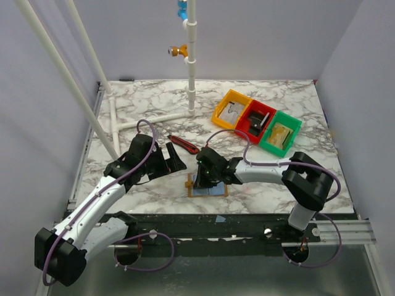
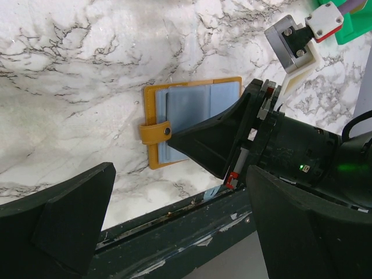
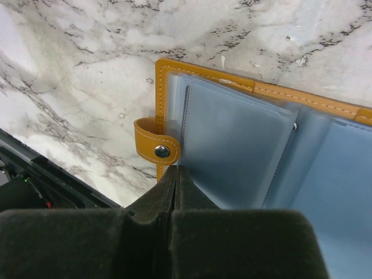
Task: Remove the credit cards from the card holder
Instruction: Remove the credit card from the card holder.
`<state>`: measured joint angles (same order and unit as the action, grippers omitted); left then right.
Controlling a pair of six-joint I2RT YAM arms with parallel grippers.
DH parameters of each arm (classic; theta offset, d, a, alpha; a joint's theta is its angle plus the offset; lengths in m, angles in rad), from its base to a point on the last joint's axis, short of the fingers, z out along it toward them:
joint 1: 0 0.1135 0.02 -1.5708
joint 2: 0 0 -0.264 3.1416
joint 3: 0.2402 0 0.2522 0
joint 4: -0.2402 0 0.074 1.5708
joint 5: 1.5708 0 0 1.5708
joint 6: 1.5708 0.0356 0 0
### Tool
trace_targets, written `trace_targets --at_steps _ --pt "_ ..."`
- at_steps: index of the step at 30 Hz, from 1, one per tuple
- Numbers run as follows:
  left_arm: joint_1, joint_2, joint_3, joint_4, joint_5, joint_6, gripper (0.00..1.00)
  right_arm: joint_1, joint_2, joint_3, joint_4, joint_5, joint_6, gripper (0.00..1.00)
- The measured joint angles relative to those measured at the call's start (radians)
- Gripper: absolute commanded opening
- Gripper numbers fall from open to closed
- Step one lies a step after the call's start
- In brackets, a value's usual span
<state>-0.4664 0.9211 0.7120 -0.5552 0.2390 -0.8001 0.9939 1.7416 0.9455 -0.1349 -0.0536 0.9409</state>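
The card holder lies open on the marble near the table's front edge, mustard-brown outside with a grey-blue lining. A pale blue plastic sleeve shows flat in its left half, and the snap strap sticks out beside it. My right gripper is shut, its tips against the holder's near edge right next to the strap; nothing shows between the fingers. From the left wrist view the right gripper lies across the holder. My left gripper hangs wide open over the marble, left of the holder, holding nothing.
A red-and-black utility knife lies just behind the holder. Orange, red and green bins stand in a row at the back right. A white pipe frame rises at the back. A dark rail runs along the front edge.
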Motion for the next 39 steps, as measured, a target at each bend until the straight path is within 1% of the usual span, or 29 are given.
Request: trace_targets --at_steps 12,15,17,20,25,28,31,33,37,39 --pt "0.0 0.022 -0.003 0.015 0.01 0.0 0.98 0.0 -0.028 0.0 -0.058 0.1 0.0 0.01" --pt "0.0 0.027 -0.01 0.021 0.014 0.0 0.96 0.0 -0.04 -0.002 -0.082 0.129 -0.001 0.01" --pt "0.0 0.034 -0.015 0.025 0.017 0.0 0.92 0.0 -0.049 -0.006 -0.097 0.145 0.0 0.01" --pt "0.0 0.048 -0.023 0.035 0.024 -0.001 0.82 0.0 -0.062 -0.012 -0.114 0.165 -0.001 0.01" --pt "0.0 0.085 -0.048 0.096 0.069 -0.016 0.52 0.0 -0.074 -0.014 -0.135 0.183 -0.001 0.01" --pt "-0.008 0.138 -0.057 0.153 0.108 -0.033 0.32 0.0 -0.074 -0.014 -0.138 0.185 0.0 0.01" --pt "-0.017 0.19 -0.059 0.212 0.142 -0.054 0.14 0.0 -0.074 -0.014 -0.139 0.186 0.0 0.01" --pt "-0.031 0.235 -0.06 0.264 0.166 -0.071 0.07 0.0 -0.074 -0.014 -0.14 0.187 0.0 0.01" --pt "-0.064 0.314 -0.061 0.335 0.196 -0.097 0.01 0.0 -0.074 -0.014 -0.14 0.188 0.0 0.01" --pt "-0.079 0.35 -0.064 0.37 0.208 -0.113 0.0 0.0 -0.074 -0.014 -0.14 0.188 0.0 0.01"
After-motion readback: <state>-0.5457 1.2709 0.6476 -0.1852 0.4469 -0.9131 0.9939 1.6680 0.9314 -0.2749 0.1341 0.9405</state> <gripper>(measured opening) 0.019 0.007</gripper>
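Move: Hovering wide open, the left hand has the card holder's middle about 11 cm to its right, 2 cm back and 12 cm below; the holder's strap is 3 cm right and 2 cm back, equally low, and the red knife some 14 cm straight ahead on the table. For the right hand, its shut fingertips already on the left pocket, the holder's middle lies about 5 cm right, the strap 3 cm left and 1 cm ahead. Pressing its shut fingertips on the clear left pocket, the right hand drags about 4 cm to its right and slightly forward, turning a little clockwise, then holds there. Late on, the left hand swings about 7 cm right and 5 cm down towards the strap, shutting its fingers on nothing and tipping down as it comes. ##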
